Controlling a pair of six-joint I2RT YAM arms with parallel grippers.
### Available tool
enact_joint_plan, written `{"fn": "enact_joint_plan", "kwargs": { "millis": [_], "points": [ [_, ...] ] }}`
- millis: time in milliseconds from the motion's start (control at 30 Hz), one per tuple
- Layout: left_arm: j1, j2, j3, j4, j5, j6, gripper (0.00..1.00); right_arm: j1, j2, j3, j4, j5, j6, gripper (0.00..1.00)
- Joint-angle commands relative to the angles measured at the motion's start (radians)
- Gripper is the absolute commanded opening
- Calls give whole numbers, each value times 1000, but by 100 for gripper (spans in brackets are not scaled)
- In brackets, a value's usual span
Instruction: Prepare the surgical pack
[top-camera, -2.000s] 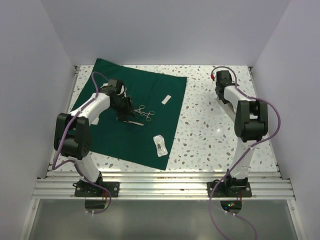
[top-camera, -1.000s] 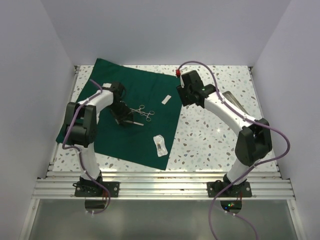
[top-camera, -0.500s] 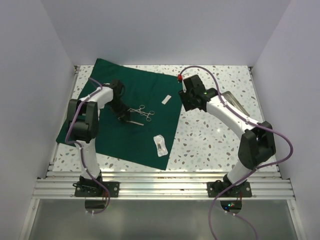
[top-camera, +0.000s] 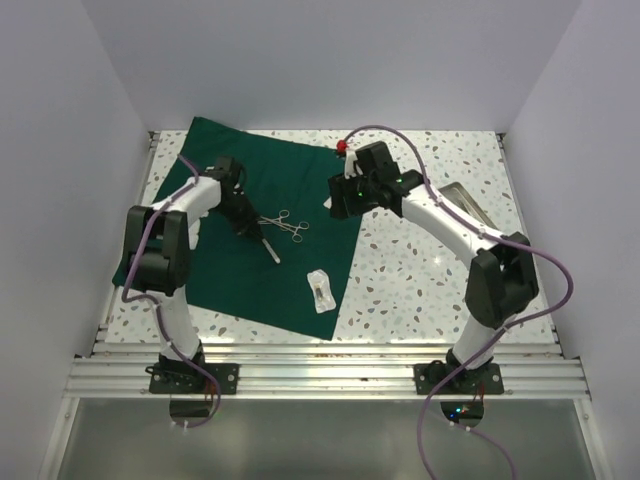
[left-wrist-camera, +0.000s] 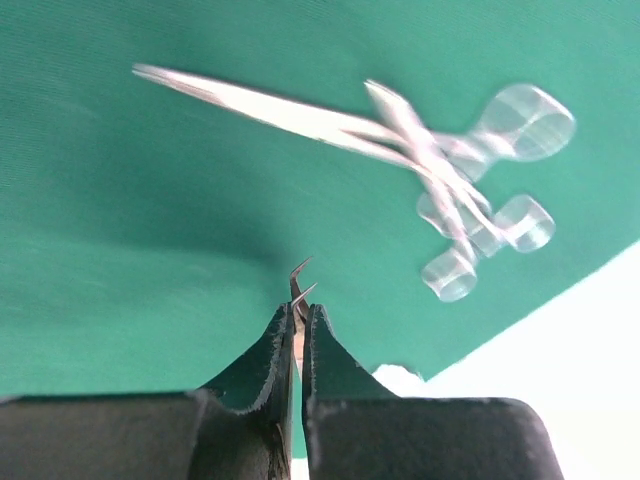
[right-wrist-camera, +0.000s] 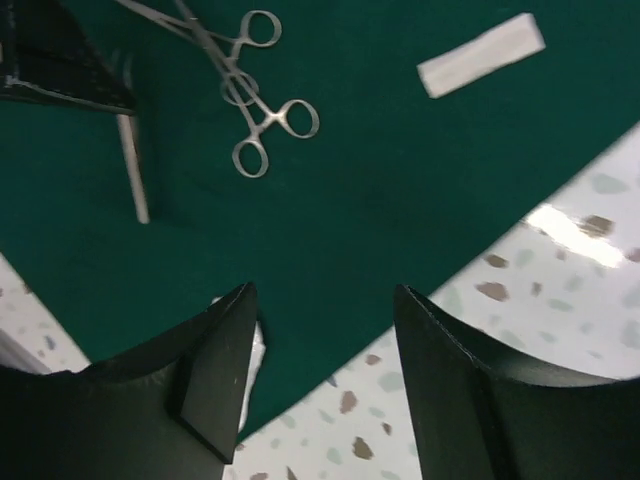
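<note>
The surgical pack, a dark green drape (top-camera: 240, 285), lies flat on the left half of the table. It fills the left wrist view (left-wrist-camera: 120, 200) and most of the right wrist view (right-wrist-camera: 380, 200). My left gripper (top-camera: 247, 229) (left-wrist-camera: 297, 308) is shut on a thin steel instrument (top-camera: 270, 249) (right-wrist-camera: 131, 170), whose fine tip (left-wrist-camera: 299, 279) pokes out between the jaws. Ring-handled steel forceps (top-camera: 286, 224) (left-wrist-camera: 400, 130) (right-wrist-camera: 245, 90) lie just beside it on the drape. My right gripper (top-camera: 340, 196) (right-wrist-camera: 325, 290) hovers open over the drape's right edge with nothing between its fingers.
A small white strip (right-wrist-camera: 480, 55) lies on the drape near its far right corner. A white packet (top-camera: 319, 289) rests near the drape's right edge. A shallow metal tray (top-camera: 468, 206) sits on the speckled tabletop behind the right arm.
My left gripper has closed on the thin instrument, which has swung from lying crosswise to pointing toward the near right. The right arm has moved left over the drape's edge, jaws wider.
</note>
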Motion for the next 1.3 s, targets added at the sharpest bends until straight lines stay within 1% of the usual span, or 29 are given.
{"fn": "enact_joint_plan", "kwargs": {
  "millis": [0, 33, 67, 100, 167, 200, 300, 533, 733, 867, 900, 967, 1000, 1033, 1067, 1100, 1133, 1167, 1233, 1267],
  "points": [
    [-11, -115, -40, 216, 232, 109, 0, 38, 38, -8, 142, -212, 119, 61],
    [-19, -133, -65, 256, 275, 104, 0, 47, 62, -8, 158, -260, 137, 61],
    [-22, -144, -77, 295, 347, 95, 0, 55, 73, -9, 173, -279, 148, 62],
    [-26, -156, -83, 347, 367, 78, 0, 73, 82, -9, 205, -294, 160, 62],
    [-43, -159, -83, 378, 407, 72, 0, 88, 102, -9, 241, -339, 199, 63],
    [-48, -162, -79, 390, 414, 69, 0, 102, 108, -9, 271, -348, 211, 64],
    [-57, -164, -62, 392, 429, 61, 0, 125, 136, 1, 287, -362, 258, 63],
    [-66, -196, -72, 390, 447, 55, 0, 135, 160, 11, 275, -319, 252, 60],
    [-78, -213, -85, 409, 467, 45, 0, 136, 185, 17, 265, -299, 246, 53],
    [-88, -214, -85, 418, 478, 43, 0, 136, 202, 37, 250, -285, 228, 43],
    [-89, -213, -85, 419, 478, 43, 0, 136, 205, 41, 249, -267, 223, 31],
    [-89, -211, -83, 425, 484, 43, 0, 135, 210, 55, 211, -243, 207, 14],
    [-89, -211, -80, 421, 478, 46, 10, 133, 214, 60, 197, -224, 200, 4],
    [-88, -211, -76, 400, 458, 54, 22, 130, 214, 76, 175, -174, 188, 0],
    [-88, -213, -60, 384, 438, 77, 41, 122, 213, 80, 135, -148, 165, 0],
    [-83, -210, -53, 372, 405, 89, 46, 116, 207, 75, 121, -125, 151, 0],
    [-80, -208, -45, 360, 388, 103, 50, 109, 191, 69, 109, -51, 133, 0],
    [-74, -202, -30, 338, 374, 126, 53, 93, 182, 60, 83, -7, 80, 0],
    [-68, -195, -19, 327, 340, 141, 54, 76, 159, 26, 57, 108, 21, 0],
    [-66, -182, -2, 305, 322, 159, 54, 46, 141, 12, 46, 211, -10, 0]
  ]
}}
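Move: The left gripper holds the tweezers near their tips; their middle lies about 4 cm to its right and 3 cm back. The open right gripper it takes them to is some 22 cm right, 1 cm ahead and 13 cm higher. From the right gripper, the tweezers are about 18 cm left, 4 cm back and 13 cm below. The clamps lie 6 cm right, 3 cm ahead and 3 cm below the left gripper; the pouch 15 cm right, 13 cm back, as low. Lift the left gripper about 10 cm and as far right over the clamps, tilting its fingers outward some 40 degrees with the tweezers pinched. Bring the right gripper left about 12 cm to meet it, somewhat back and down, and shut it on the tweezers; only then open the left, and draw the right back rightward, forward and slightly down. ##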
